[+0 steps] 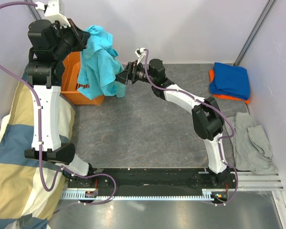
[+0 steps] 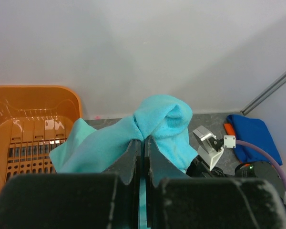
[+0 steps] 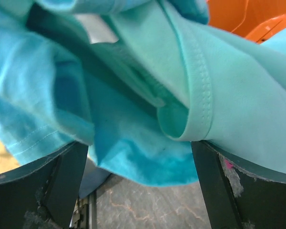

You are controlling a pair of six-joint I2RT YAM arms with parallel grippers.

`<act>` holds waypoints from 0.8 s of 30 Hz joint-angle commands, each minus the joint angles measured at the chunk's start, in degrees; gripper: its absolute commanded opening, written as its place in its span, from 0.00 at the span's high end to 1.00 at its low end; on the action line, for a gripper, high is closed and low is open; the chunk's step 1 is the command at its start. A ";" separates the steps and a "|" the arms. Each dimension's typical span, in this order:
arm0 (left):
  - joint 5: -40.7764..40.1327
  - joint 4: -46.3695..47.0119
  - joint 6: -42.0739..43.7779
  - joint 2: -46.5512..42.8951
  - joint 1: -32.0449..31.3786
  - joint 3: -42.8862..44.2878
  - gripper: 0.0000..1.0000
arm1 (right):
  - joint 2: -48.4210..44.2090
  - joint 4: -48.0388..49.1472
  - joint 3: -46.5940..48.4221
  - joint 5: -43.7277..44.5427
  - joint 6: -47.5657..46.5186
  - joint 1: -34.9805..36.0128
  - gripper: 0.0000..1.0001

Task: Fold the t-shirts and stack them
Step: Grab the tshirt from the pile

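Note:
A turquoise t-shirt (image 1: pixel 100 62) hangs bunched above the orange basket (image 1: pixel 78 83), and my left gripper (image 1: pixel 87 39) is shut on its top. In the left wrist view the jaws (image 2: pixel 144 139) are pressed together with the turquoise t-shirt (image 2: pixel 162 119) bulging out above them. My right gripper (image 1: pixel 122 78) is open at the lower right edge of the hanging cloth. In its wrist view the right gripper (image 3: pixel 143 160) has turquoise fabric (image 3: pixel 133 148) and a mint hemmed fold (image 3: pixel 229 95) sagging between its wide-spread fingers (image 3: pixel 69 176). A folded royal blue t-shirt (image 1: pixel 231 80) lies on an orange one (image 1: pixel 234 98) at the back right.
A big blue-and-cream striped pillow (image 1: pixel 16 157) fills the left side beside the left arm. A grey cloth (image 1: pixel 251 140) lies crumpled along the right edge. The orange basket (image 2: pixel 33 114) stands against the back wall. The grey marbled table (image 1: pixel 143 133) shows between the arms.

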 commanded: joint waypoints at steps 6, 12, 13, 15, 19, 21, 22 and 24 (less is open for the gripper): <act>0.90 2.48 3.05 -3.75 0.69 0.49 0.98 | -1.47 -13.25 4.80 11.80 -12.84 0.13 0.02; 2.05 2.39 2.35 -3.67 0.78 0.40 0.98 | -2.97 -16.87 4.71 16.83 -17.59 0.22 0.02; 2.22 2.48 2.26 -3.67 0.78 0.31 0.98 | -2.36 -16.96 5.50 16.74 -17.68 0.22 0.02; 2.31 2.48 2.17 -3.58 0.78 0.14 0.98 | -1.83 -16.79 6.12 16.92 -17.77 0.22 0.02; 2.40 2.30 2.09 -3.93 0.78 0.05 0.98 | -1.30 -15.29 7.17 18.41 -19.26 0.13 0.02; 2.66 2.04 2.09 -4.11 0.78 -0.04 0.98 | -0.51 -14.94 8.40 18.50 -19.79 0.13 0.02; 2.66 1.95 2.00 -4.19 0.78 -0.21 0.98 | 0.62 -14.85 10.15 18.15 -19.88 0.05 0.02; 2.66 1.95 1.91 -4.37 0.87 -0.30 0.98 | 2.99 -13.89 11.91 15.88 -19.53 -0.13 0.02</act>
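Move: The teal t-shirt hangs from the left fingers, its middle about 20 cm below them, some 4 cm back and 2 cm to their right. From the right hand, the hanging shirt's middle is about 10 cm left, 3 cm ahead and roughly level with it. The left gripper is some 8 cm farther out than the right hand, 11 cm left and 23 cm up. The orange basket is about 24 cm left, 3 cm ahead and 18 cm down. The left fingers keep their pinch on the shirt, easing back about 1 cm. Beside the hanging cloth the right hand, wide open, slides some 6 cm forward towards its far edge, drawing 2 to 3 cm right and dipping 5 cm before rising about 2; its left-pointing fingers tip down and swing clockwise some 15 degrees. Whether they touch cloth can't be seen. ##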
